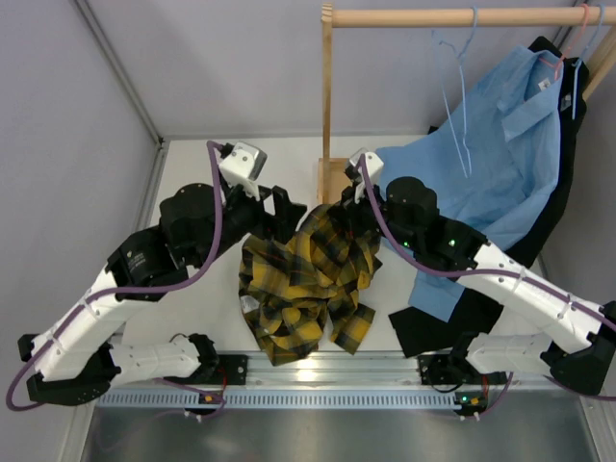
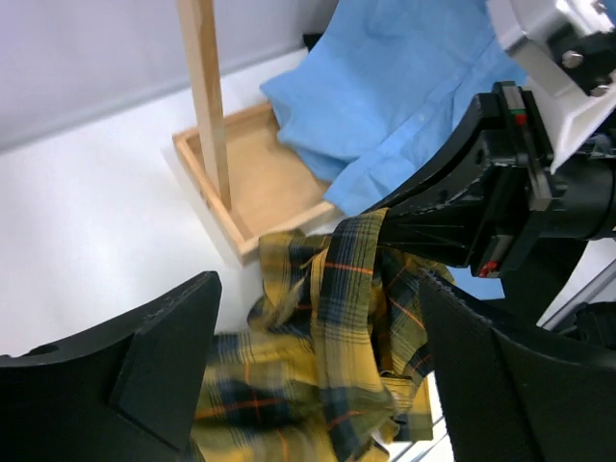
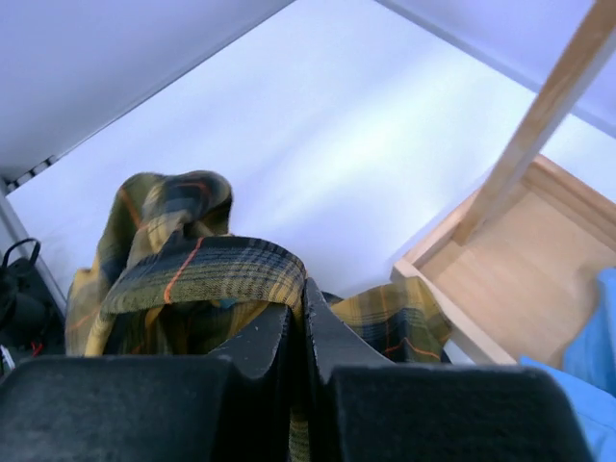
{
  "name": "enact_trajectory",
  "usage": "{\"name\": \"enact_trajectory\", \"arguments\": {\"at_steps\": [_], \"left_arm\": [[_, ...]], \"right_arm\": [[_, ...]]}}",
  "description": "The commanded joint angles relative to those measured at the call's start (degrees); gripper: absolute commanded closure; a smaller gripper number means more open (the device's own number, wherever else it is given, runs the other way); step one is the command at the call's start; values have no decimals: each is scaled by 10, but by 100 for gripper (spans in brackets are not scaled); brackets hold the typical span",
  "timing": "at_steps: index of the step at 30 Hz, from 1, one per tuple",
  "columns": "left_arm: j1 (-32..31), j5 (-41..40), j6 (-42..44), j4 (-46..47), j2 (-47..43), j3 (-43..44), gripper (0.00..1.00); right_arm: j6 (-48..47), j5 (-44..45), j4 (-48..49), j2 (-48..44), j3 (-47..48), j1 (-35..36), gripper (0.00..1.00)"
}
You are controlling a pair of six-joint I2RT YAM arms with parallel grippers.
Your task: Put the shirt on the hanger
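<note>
The yellow and black plaid shirt (image 1: 308, 289) lies bunched on the white table between the two arms, with one fold lifted at its far edge. My right gripper (image 1: 352, 199) is shut on that fold; in the right wrist view its jaws (image 3: 303, 294) pinch a band of the plaid shirt (image 3: 192, 269). My left gripper (image 1: 277, 219) stands wide open just left of it. In the left wrist view the shirt (image 2: 356, 308) hangs loose between the spread fingers (image 2: 144, 366), untouched. The pale blue hanger (image 1: 462, 106) hangs from the wooden rod at the back right.
A wooden rack stands behind the shirt, with its post (image 1: 327, 96) set in a shallow base tray (image 2: 250, 183). A light blue shirt (image 1: 500, 164) over a black garment (image 1: 433, 327) hangs from a pink hanger (image 1: 577, 38) and drapes onto the table's right side.
</note>
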Motion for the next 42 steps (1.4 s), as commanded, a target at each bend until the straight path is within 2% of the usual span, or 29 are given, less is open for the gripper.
{"name": "enact_trajectory", "arguments": {"at_steps": [1, 2, 3, 7, 10, 11, 12, 14, 17, 18, 19, 21, 22, 24, 27, 29, 42], "left_arm": [[-3, 30, 32, -8, 59, 20, 18], [-4, 8, 12, -9, 63, 9, 23], [-7, -4, 1, -8, 61, -6, 34], [-29, -32, -64, -7, 38, -82, 42], [-107, -132, -91, -7, 38, -101, 39], [-162, -180, -97, -8, 45, -99, 37], [-185, -263, -101, -9, 49, -98, 35], [-204, -305, -133, -25, 81, -80, 31], [-204, -398, -227, -113, 141, -62, 31], [-203, -412, -227, -131, 155, -60, 31], [-201, -418, -260, -141, 163, -58, 33], [-178, -408, -272, -142, 177, -67, 41], [-165, -377, -279, -134, 179, -72, 44], [-131, -341, -268, -112, 185, -83, 50], [-130, -302, -251, -66, 192, -96, 56], [-128, -304, -251, -61, 202, -94, 59], [-57, -262, -253, -48, 220, -129, 61]], "right_arm": [[12, 69, -117, 30, 74, 6, 100], [13, 74, -131, 33, 81, 5, 100], [15, 80, -134, 34, 88, 6, 100], [5, 111, -140, 40, 98, 6, 100], [4, 132, -148, 65, 117, 3, 100], [5, 137, -150, 84, 123, 3, 100], [11, 142, -151, 92, 132, 2, 100], [24, 164, -154, 114, 141, 0, 100], [42, 190, -152, 125, 150, -1, 100], [46, 190, -152, 125, 151, -1, 100], [48, 191, -151, 125, 151, -1, 100], [52, 193, -148, 122, 152, 0, 100], [52, 193, -147, 122, 152, -1, 100], [54, 194, -147, 118, 152, -1, 100], [52, 200, -145, 121, 152, 0, 100], [51, 209, -145, 127, 152, -1, 100], [58, 191, -125, 128, 137, -1, 100]]}}
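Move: The loose fold of the yellow-black shirt that hangs from the right gripper lies about 17 cm below the left hand, some 4 cm ahead and 4 cm to its right. The grip of the right gripper on the shirt is about 3 cm ahead, 11 cm right and 9 cm below the left hand; the wooden tray is some 24 cm ahead, 14 cm right and 35 cm below. From the right hand the fold is 1 cm ahead, 7 cm left and 8 cm lower. Down onto the loose fold of the shirt comes the left hand, about 20 cm lower in all, first dipping back and slightly right, then sweeping forward and down; it turns some 30 degrees counter-clockwise, its left side rising, while its wide-open fingers half close around the cloth. The right gripper keeps its pinch, moving the held edge about 5 cm forward and 4 cm down and turning clockwise, then holds still. ##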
